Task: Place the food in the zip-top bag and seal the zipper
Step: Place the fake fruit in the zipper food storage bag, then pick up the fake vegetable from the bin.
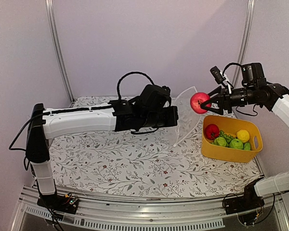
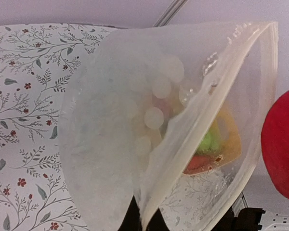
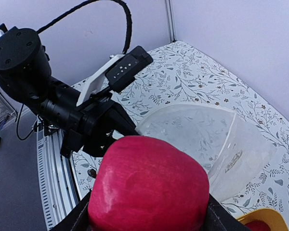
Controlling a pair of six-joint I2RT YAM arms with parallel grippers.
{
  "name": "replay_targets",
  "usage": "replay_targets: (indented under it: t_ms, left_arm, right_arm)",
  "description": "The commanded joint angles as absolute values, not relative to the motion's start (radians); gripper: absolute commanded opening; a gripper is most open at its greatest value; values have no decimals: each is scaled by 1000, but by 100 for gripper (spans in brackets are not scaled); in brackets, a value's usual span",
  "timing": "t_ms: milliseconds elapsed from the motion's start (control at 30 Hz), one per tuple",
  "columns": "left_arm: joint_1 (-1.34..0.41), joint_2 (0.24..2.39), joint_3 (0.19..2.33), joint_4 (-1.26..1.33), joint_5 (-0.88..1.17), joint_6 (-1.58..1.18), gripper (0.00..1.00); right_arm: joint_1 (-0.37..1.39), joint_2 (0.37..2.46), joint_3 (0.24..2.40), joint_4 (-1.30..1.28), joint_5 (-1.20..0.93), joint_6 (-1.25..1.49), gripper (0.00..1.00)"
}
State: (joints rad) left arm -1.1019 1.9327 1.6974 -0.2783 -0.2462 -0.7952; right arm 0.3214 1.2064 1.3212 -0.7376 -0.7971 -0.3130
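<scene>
My left gripper (image 1: pixel 176 117) (image 2: pixel 147 222) is shut on the rim of the clear zip-top bag (image 1: pixel 185 113) (image 2: pixel 120 125) (image 3: pixel 197 130) and holds it up above the table, mouth facing right. The zipper (image 2: pixel 204 101) runs along the gaping rim. Just right of the mouth, my right gripper (image 1: pixel 205 102) (image 3: pixel 147 219) is shut on a red ball (image 1: pixel 198 102) (image 2: pixel 282 144) (image 3: pixel 149 187) of food, in the air. More food lies in the yellow tub (image 1: pixel 227 150): a red piece (image 1: pixel 212 131), green pieces (image 1: pixel 236 143) and a yellow ball (image 1: pixel 243 135).
The tub stands at the table's right side, below the right arm. The left arm (image 3: pixel 62 96) stretches across the middle of the floral tablecloth (image 1: pixel 125 163). Pale lavender walls and metal posts close in the back and sides.
</scene>
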Motion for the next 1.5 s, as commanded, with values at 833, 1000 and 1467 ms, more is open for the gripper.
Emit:
replay_targets:
  t_ms: [833,1000,1467]
  left_arm:
    - [-1086,1850,1532,-45,-136,-924,0]
    - [-1072,1824,1501,-55,-138,-924,0]
    - [-1049,1648,1574,-501,-241,-737,0]
  right_arm:
    - [465,1307,1264,-635,-512,-211,95]
    - [465,1266,1347,-709,-590,-238,95]
    - [209,1204,1358,-804,-446,-343,92]
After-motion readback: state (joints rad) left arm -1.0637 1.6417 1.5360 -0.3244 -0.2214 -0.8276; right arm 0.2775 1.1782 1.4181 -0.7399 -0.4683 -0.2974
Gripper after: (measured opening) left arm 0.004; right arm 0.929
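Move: The red fruit is already gripped in the right fingers. The open bag mouth it must enter is about 6 cm left of that hand, 2 cm ahead and some 8 cm lower. The orange bin's middle is about 20 cm right, 4 cm ahead and 23 cm down, its red tomato roughly 12 cm right, 6 cm ahead and 20 cm down. From the left gripper, pinching the bag's rim, the red fruit is some 10 cm right, 1 cm ahead and 5 cm higher. Bring the right gripper forward, then down about 7 cm and slightly left into the bag mouth, open the fingers to let go of the red fruit, then back out upward some 10 cm and to the right. Keep the left pinch on the rim, tip those fingers up about 10 degrees and hold; as the right hand withdraws, carry the bag left and up. ##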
